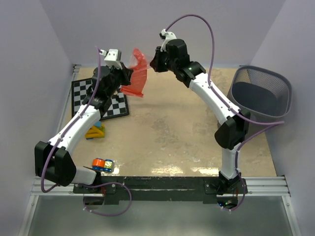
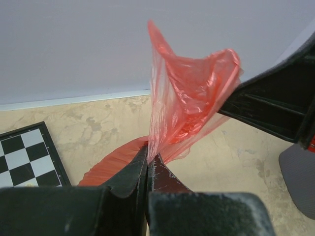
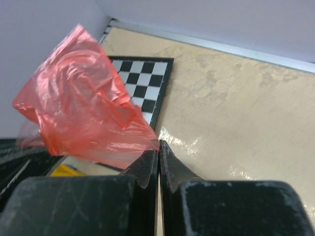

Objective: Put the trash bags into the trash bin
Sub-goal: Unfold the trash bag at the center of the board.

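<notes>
A thin, crinkled red-orange trash bag (image 1: 140, 73) hangs in the air over the far middle of the table, stretched between both grippers. My left gripper (image 1: 129, 74) is shut on one edge of the trash bag (image 2: 192, 93); its jaws (image 2: 147, 153) meet with the film pinched at their tips. From the other side my right gripper (image 1: 151, 63) is shut, with a corner of the trash bag (image 3: 83, 108) caught at its tips (image 3: 159, 145). The dark grey wire-mesh trash bin (image 1: 257, 77) stands at the far right, apart from both arms, open side up.
A black-and-white chessboard (image 1: 98, 98) lies at the far left, below the left arm. A yellow and blue toy (image 1: 96, 132) sits nearer, and a small coloured object (image 1: 102, 164) lies by the left base. Walls close in the back and both sides.
</notes>
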Robot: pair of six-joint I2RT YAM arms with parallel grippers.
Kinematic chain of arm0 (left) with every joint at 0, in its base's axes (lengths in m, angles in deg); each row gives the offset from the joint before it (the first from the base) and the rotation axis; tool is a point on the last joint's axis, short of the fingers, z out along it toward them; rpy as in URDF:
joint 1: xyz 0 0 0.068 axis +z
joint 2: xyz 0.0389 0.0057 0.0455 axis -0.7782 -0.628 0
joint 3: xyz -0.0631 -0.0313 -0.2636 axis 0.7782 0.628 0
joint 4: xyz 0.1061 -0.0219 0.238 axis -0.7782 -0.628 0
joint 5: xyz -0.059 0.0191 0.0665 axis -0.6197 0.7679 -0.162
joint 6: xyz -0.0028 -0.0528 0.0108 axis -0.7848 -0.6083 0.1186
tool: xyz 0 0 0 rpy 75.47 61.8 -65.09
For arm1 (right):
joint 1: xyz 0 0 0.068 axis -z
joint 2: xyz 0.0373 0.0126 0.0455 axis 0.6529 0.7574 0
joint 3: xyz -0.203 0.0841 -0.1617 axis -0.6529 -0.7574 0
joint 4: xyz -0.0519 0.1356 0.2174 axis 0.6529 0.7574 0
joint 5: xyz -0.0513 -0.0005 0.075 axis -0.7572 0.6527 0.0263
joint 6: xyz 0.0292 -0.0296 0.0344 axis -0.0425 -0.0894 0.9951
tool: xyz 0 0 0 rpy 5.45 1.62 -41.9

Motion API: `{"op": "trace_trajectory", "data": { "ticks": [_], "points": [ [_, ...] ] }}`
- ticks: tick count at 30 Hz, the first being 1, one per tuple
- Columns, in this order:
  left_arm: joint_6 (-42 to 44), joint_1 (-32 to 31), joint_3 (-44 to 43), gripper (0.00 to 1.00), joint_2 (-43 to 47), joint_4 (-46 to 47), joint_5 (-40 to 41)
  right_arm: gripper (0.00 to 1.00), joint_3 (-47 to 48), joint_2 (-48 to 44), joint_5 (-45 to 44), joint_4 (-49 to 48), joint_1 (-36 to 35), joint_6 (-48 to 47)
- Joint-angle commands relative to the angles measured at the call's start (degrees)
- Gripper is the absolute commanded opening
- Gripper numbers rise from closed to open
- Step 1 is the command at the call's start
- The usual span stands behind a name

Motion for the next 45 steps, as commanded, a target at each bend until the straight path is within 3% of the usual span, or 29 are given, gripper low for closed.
{"op": "trace_trajectory", "data": {
  "ticks": [1, 5, 8, 10, 17, 23, 28, 35, 45],
  "points": [
    [1.0, 2.0, 0.9, 0.0, 3.1, -0.2, 5.1, 0.02, -5.5, -6.0, 6.6, -2.3, 3.8, -5.7],
    [2.0, 2.0, 1.9, 0.0, 3.2, 1.2, 2.4, 0.33, -11.8, -8.9, 27.3, -6.2, 4.0, -15.3],
    [3.4, 2.0, 2.9, 0.0, 3.6, 2.3, -0.8, 0.5, -11.6, -10.3, 30.1, -6.3, 4.2, -22.1],
    [3.9, 2.0, 3.3, 0.0, 4.0, 2.5, -1.3, 0.54, -10.6, -10.9, 30.3, -7.2, 4.4, -24.7],
    [3.8, 2.0, 3.5, 0.0, 4.1, 2.7, -2.5, 0.56, -3.5, -7.8, 40.7, -3.8, 4.1, -31.3],
    [4.1, 2.0, 3.3, 0.0, 4.3, 2.2, -3.5, 0.58, -3.8, -8.5, 37.9, -4.9, 3.0, -36.8],
    [4.1, 2.1, 3.2, 0.0, 4.3, 2.1, -5.2, 0.59, -4.3, -8.6, 36.2, -5.6, 2.3, -47.2],
    [5.5, 2.0, 2.7, 0.0, 4.1, 2.0, -7.1, 0.59, -2.0, -6.4, 35.8, -5.4, 2.1, -52.5],
    [5.5, 2.1, 2.5, 0.0, 3.6, 2.4, -8.5, 0.56, 3.2, -1.5, 37.3, 1.7, 0.3, -59.7]
  ]
}}
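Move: The trash bag, spread between my two hands, has its middle about 6 cm to the left of my right hand, 3 cm nearer the base and 3 cm lower. From my left hand that middle lies roughly 3 cm to the right, 1 cm ahead and 3 cm lower. My left fingertips are some 8 cm left of my right hand and 4 cm back, level with it. The checkered board lies about 18 cm left of my left hand, 2 cm back and 31 cm below. I open my right fingers a little over halfway and let go of the bag's edge, drawing back about 6 cm in all. First I dip slightly, then rise to some 4 cm higher and ease 3 cm left, rolling the wrist about 55 degrees and swinging the fingers to point left at the bag. My left hand keeps its pinch, jerks slightly left, sinks 1.5 cm, then drifts back to the right and towards the base. ##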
